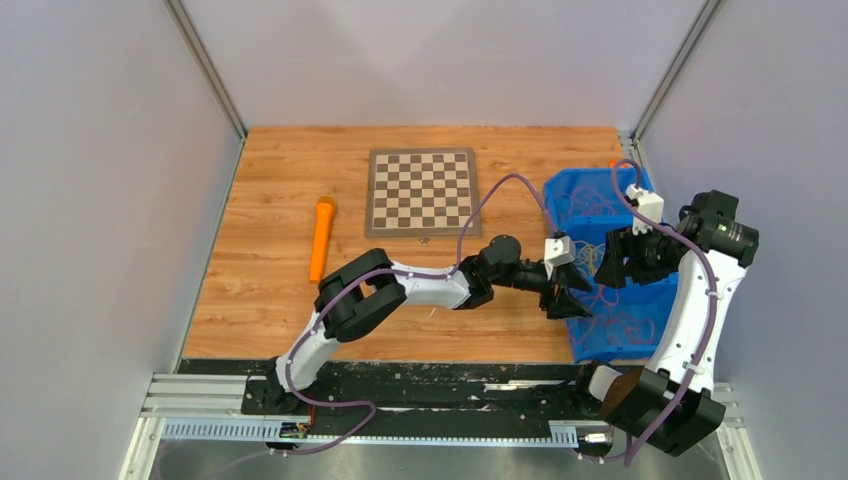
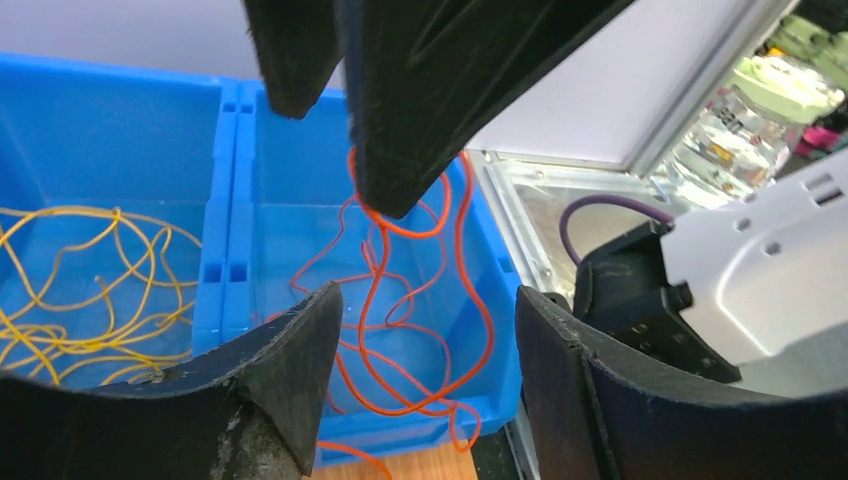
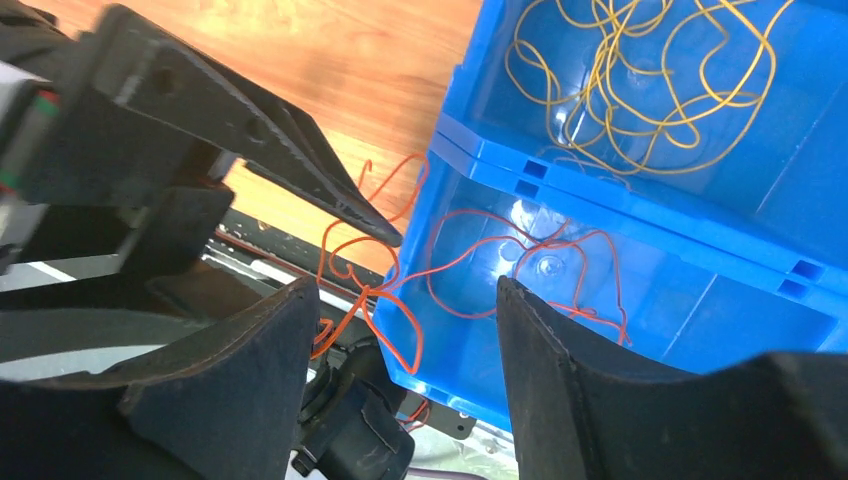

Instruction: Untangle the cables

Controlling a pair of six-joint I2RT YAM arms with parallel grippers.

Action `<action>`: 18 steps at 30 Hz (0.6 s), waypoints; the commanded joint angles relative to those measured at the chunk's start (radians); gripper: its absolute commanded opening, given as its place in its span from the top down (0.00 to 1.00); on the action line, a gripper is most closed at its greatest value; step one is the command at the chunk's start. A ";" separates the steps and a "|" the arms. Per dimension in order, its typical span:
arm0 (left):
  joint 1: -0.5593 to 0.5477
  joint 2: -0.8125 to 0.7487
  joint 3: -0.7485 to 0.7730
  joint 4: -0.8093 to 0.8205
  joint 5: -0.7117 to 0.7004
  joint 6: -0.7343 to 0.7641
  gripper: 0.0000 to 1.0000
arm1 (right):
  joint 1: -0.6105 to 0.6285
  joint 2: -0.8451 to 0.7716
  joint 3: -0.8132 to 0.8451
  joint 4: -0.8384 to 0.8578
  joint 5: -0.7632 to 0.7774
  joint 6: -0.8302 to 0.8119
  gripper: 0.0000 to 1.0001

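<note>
Reddish-orange cables (image 2: 400, 330) lie in loose loops in the near compartment of the blue bin (image 2: 230, 200). A few loops hang in the air between the grippers. Yellow cables (image 3: 640, 80) fill the compartment beyond. My left gripper (image 2: 428, 293) is open over the bin's left edge, the orange loops showing past its jaws. My right gripper (image 3: 405, 290) hangs open above the middle of the bin with nothing clamped. In the top view both grippers, left (image 1: 572, 300) and right (image 1: 605, 268), face each other closely over the bin (image 1: 560, 195).
An orange cylinder (image 1: 322, 238) lies on the wooden table at the left, and a chessboard (image 1: 422, 190) sits at the back centre. The bin stands against the right wall. A metal frame rail (image 2: 520, 230) runs just outside the bin.
</note>
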 commanded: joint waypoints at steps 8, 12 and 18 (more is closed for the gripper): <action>-0.015 0.085 0.109 0.055 -0.104 -0.114 0.92 | -0.006 -0.004 0.135 0.003 -0.143 0.140 0.35; -0.019 0.105 0.160 -0.034 -0.078 -0.083 1.00 | -0.011 0.036 0.248 0.004 -0.214 0.196 0.20; -0.030 0.109 0.240 -0.188 -0.069 0.002 1.00 | -0.018 0.098 0.368 0.014 -0.268 0.257 0.02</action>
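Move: The orange cable's crossing hangs just beyond the left fingertips, roughly 2 cm to that hand's right, 1 cm ahead and 2 cm lower. From the right hand it is about 3 cm left, 1 cm back and 4 cm below. Down in the blue tray, some 17 cm below the left hand, the yellow cable lies about 6 cm ahead and 11 cm right, the red cable about 7 cm back and 12 cm right. The left fingers close fully from wide open and pinch the orange cable near its crossing, while that hand eases about 3 cm right, slightly down and forward. The right hand comes free of the cable's loop, climbing some 8 cm and going about 4 cm forward, slowly at first, then faster as its fingers spread wider. ##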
